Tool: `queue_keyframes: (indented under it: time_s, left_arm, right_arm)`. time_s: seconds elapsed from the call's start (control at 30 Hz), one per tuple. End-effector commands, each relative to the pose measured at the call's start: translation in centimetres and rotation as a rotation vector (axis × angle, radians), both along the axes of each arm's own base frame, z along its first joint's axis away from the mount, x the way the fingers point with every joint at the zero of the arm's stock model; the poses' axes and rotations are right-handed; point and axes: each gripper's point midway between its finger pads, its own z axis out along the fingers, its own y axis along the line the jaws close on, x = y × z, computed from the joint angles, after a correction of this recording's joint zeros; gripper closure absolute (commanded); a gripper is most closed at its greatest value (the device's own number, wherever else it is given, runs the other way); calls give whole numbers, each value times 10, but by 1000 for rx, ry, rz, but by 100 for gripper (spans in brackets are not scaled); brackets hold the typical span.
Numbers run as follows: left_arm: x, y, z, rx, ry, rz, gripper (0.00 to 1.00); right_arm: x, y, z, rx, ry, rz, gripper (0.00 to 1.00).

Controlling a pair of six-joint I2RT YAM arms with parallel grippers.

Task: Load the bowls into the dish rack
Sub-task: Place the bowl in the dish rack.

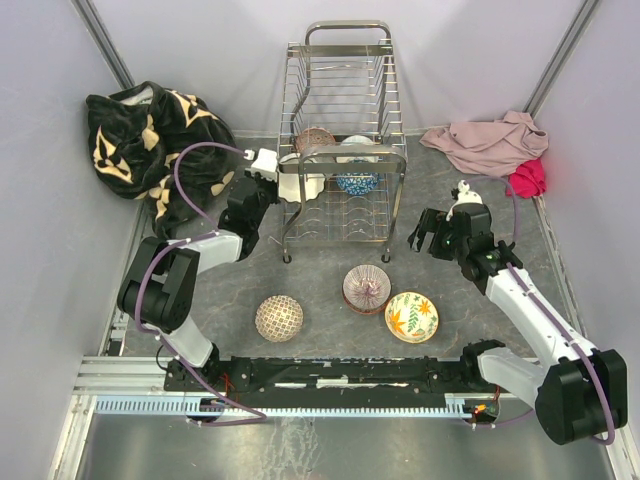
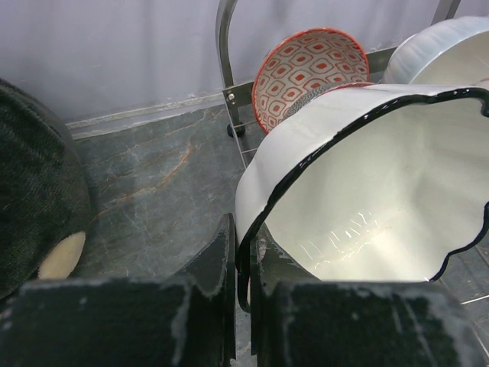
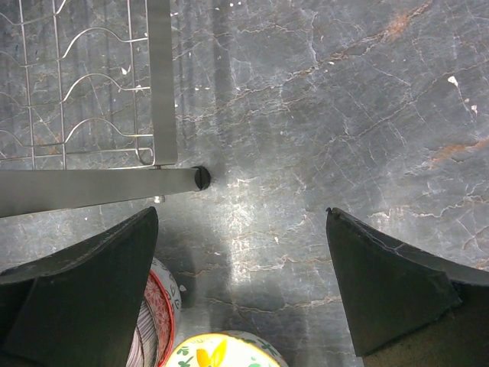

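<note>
The chrome wire dish rack stands at the back centre. Its lower tier holds a red-patterned bowl and a white bowl; a blue bowl sits just in front of them. My left gripper is at the rack's left end, shut on the rim of a white black-rimmed bowl; its jaws pinch the rim. On the table lie an upturned patterned bowl, a striped bowl and a yellow floral bowl. My right gripper hangs open and empty right of the rack, above the floor.
A black blanket with tan shapes is heaped at the back left, close to my left arm. A pink cloth and a magenta cloth lie at the back right. Grey walls close in both sides. The rack's foot shows near my right fingers.
</note>
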Motion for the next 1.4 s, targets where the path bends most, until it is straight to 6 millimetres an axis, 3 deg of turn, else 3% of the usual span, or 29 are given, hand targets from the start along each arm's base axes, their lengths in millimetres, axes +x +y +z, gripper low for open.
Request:
queue_keyframes:
  time_s: [0.0,0.37,0.7,0.93,1.1,1.37]
  left_arm:
    - [2,6,79,-18,-256,13,97]
    - [13,-15,88,12,-297,-76,97]
    - [36,-31,89,61,-357,-97,97]
    - [50,-41,77,112,-390,-94,97]
    - [52,-54,61,152,-390,-100,97]
    - [55,-56,49,169,-393,-85,97]
  right_arm:
    - [8,7,11,36,-55,17,2]
    - [2,6,16,50,-90,16,2]
    - [-2,10,23,81,-108,31,2]
    - [-4,11,27,89,-120,35,2]
    - [-6,11,29,92,-131,36,2]
    - [-8,10,32,97,-142,35,2]
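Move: My left hand has the white wavy-rimmed bowl by its rim at the rack's left side. The free slots on the lower tier are about 8 cm ahead, 11 cm right and 5 cm below. The red patterned bowl stands roughly 18 cm ahead and 11 cm right, the blue bowl 8 cm ahead and 21 cm right, both some 7 cm lower. From my right hand those slots lie around 22 cm ahead and 28 cm left, slightly below. Keeping the rim pinched, my left hand first rolls almost on the spot, then carries the white bowl about 5 cm forward and nearly as far right, in over the lower tier towards the red patterned bowl, and sinks some 2 cm late on. The wrist rolls left side up by about 10 degrees, the fingertips tilting up and swinging slightly right. My empty right hand, still open, rises about 2 cm. ##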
